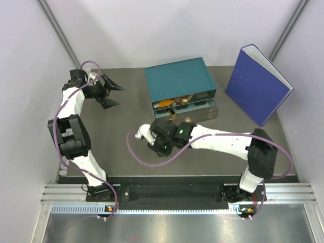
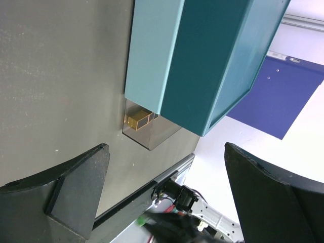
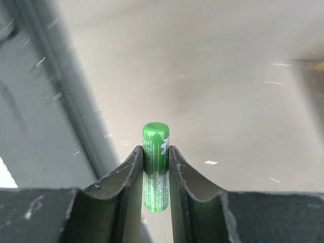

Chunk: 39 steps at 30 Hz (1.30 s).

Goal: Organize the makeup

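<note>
A small green capsule-shaped piece (image 3: 155, 147) of the makeup is pinched upright between the fingers of my right gripper (image 3: 155, 158), which is shut on it above the grey table. In the top view my right gripper (image 1: 152, 139) hangs in front of the teal drawer box (image 1: 179, 80). The box's drawers are pulled out, with an orange tube (image 1: 164, 104) in the upper one. A gold case (image 2: 137, 118) sits in the clear lower drawer. My left gripper (image 1: 109, 91) stands wide open and empty at the far left, level with the box.
A big blue binder (image 1: 258, 83) stands upright at the back right, also seen past the box as the binder (image 2: 288, 96) in the left wrist view. Grey walls close in the table on both sides. The rail with the arm bases runs along the near edge.
</note>
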Each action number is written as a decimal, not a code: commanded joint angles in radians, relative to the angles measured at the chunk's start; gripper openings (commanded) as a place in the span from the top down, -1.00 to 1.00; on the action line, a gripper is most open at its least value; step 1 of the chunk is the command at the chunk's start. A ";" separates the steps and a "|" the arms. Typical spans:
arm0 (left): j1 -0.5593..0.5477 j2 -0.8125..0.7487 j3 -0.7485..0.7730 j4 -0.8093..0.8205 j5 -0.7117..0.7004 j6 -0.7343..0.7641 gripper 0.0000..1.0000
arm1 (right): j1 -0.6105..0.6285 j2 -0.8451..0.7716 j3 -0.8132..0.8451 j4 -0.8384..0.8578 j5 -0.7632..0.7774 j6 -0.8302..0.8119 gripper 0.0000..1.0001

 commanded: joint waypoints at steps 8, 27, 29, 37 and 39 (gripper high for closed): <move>0.002 -0.021 0.023 0.058 0.023 0.006 -0.98 | -0.320 -0.081 0.111 0.091 0.033 0.053 0.85; -0.006 -0.046 0.072 0.066 0.058 0.006 -0.98 | -0.456 0.246 0.338 0.145 0.086 0.025 0.78; -0.007 -0.047 0.074 0.066 0.069 -0.001 -0.98 | -0.459 0.267 0.379 0.133 0.080 0.026 0.73; -0.062 -0.073 0.118 0.161 0.067 -0.063 -0.98 | -0.459 0.281 0.386 0.128 0.115 0.045 -0.19; -0.102 -0.067 0.163 0.164 0.040 -0.053 -0.98 | -0.460 0.248 0.364 0.146 0.122 0.053 -0.31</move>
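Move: The right hand already grips the green tube. Its spot in the open lower drawer of the teal cabinet lies about 24 cm ahead, 4 cm right and 6 cm lower. The black palette lies 3 cm nearer than that spot and 2 cm left of it; the drawer's brass knob is 21 cm ahead and 12 cm right of the hand, and the orange brush, in the upper drawer, 29 cm ahead and 3 cm right. From the left hand the spot is some 20 cm right, 5 cm back and 14 cm below. Still pinching the green tube, the right hand carries it about 24 cm forward to the lower drawer, arcing up some 5 cm, then sinking nearly as far, while turning about 30 degrees clockwise. Over the drawer, behind the palette, it stops and the fingers open, letting go of the tube. The open, empty left hand lifts about 3 cm. ##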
